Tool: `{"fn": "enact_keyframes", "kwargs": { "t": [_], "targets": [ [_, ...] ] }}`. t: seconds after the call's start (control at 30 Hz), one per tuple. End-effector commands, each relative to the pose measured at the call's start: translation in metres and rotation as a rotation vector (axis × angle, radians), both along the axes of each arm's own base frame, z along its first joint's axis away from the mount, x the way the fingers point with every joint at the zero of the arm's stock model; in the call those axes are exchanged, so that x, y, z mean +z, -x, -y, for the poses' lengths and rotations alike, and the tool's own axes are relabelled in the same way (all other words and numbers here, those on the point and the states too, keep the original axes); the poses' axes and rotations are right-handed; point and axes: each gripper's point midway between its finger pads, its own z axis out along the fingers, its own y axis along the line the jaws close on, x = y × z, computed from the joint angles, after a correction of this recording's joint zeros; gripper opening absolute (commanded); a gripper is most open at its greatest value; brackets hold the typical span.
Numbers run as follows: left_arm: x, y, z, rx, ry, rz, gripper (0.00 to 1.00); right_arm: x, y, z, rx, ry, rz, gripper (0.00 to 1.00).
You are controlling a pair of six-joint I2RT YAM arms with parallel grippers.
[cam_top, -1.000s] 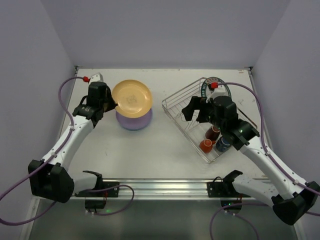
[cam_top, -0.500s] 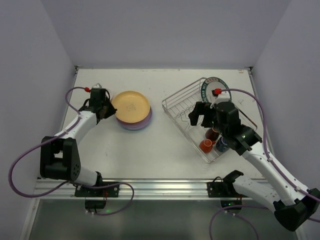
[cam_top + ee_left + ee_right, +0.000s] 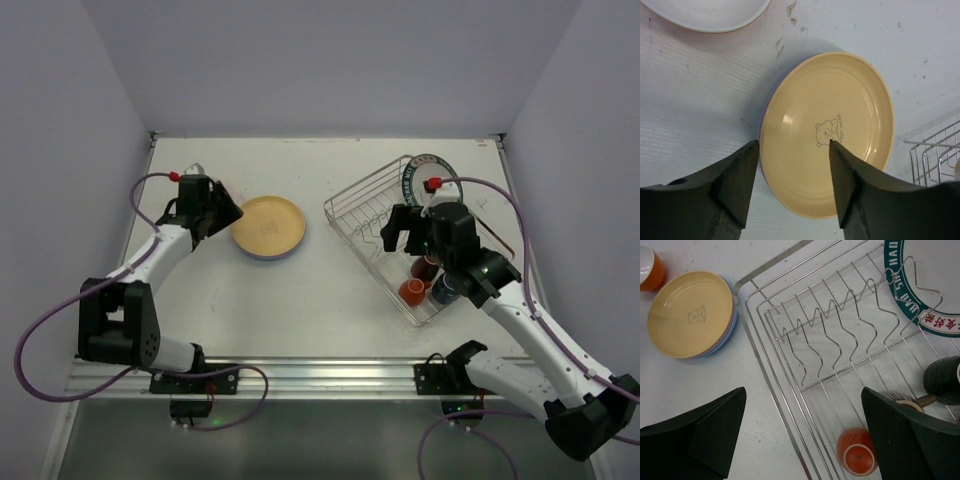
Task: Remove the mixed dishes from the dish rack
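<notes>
The tan plate (image 3: 268,227) (image 3: 827,132) lies flat on top of a lavender plate (image 3: 262,256) and a blue plate (image 3: 733,322), left of the dish rack (image 3: 368,190). My left gripper (image 3: 228,213) (image 3: 793,143) is open at the plate's left edge, its fingers apart from it. In the rack a white plate with a dark patterned rim (image 3: 425,170) (image 3: 925,285) stands in the far slots. An orange mug (image 3: 856,452), a black mug (image 3: 942,380) and a blue mug (image 3: 446,290) lie at its near end. My right gripper (image 3: 400,238) (image 3: 804,390) hangs wide open over the zigzag slots, holding nothing.
An orange bowl with a white inside (image 3: 710,12) (image 3: 650,267) sits on the table just beyond the plate stack. Purple cables loop beside both arms. Walls close in the table on the left, far and right sides.
My left gripper brought the tan plate down onto the stack, let go of it and opened. The right gripper shifted slightly right and nearer over the rack.
</notes>
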Motion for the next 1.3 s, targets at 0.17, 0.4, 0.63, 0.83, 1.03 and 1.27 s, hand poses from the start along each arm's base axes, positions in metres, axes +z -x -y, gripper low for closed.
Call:
{"fn": "enact_keyframes", "kwargs": {
  "t": [0.17,0.4,0.63,0.83,1.03,1.27],
  "targets": [
    [0.08,0.004,-0.004,-0.02,-0.014,0.185,0.84,0.02,-0.026,0.041,-0.121,0.05,0.011,0.99],
    [0.132,0.048,0.006,-0.202,-0.089,0.258,1.0,0.042,-0.068,0.118,-0.341,0.456,0.115,0.99],
    [0.124,0.098,0.008,-0.333,-0.187,0.239,1.0,0.049,-0.129,0.115,-0.102,0.744,0.24,0.99],
    [0.096,0.115,0.01,-0.315,-0.223,0.241,1.0,0.033,-0.162,0.124,-0.026,0.838,0.188,0.99],
    [0.092,0.119,0.022,-0.366,-0.201,0.258,1.0,0.012,-0.185,0.133,-0.014,0.914,0.102,0.77],
    [0.091,0.125,0.038,-0.423,-0.19,0.264,1.0,-0.009,-0.188,0.127,0.104,0.872,0.071,0.71]
  ]
}}
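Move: The green-rimmed plate, the last one standing in the rack, is about 18 cm ahead of the right hand, 14 cm to its right and 9 cm lower. The black mug lies some 6 cm ahead, 19 cm right, the brown mug level ahead, 11 cm right, both 16 cm down. From the left hand that plate is roughly 7 cm ahead, 55 cm right, 3 cm up; the yellow plate is level ahead, 10 cm right, 5 cm below. Towards the green-rimmed plate the right hand swings forward and right, about 22 cm in all, rolling some 50 degrees so its left side drops, and sinks a little at the end as its wide-open fingers start closing near the upper rim. The left hand, already clear of the yellow plate, opens fully, rises about 14 cm while drawing back, then sinks partway, ending some 13 cm back and turned clockwise. ##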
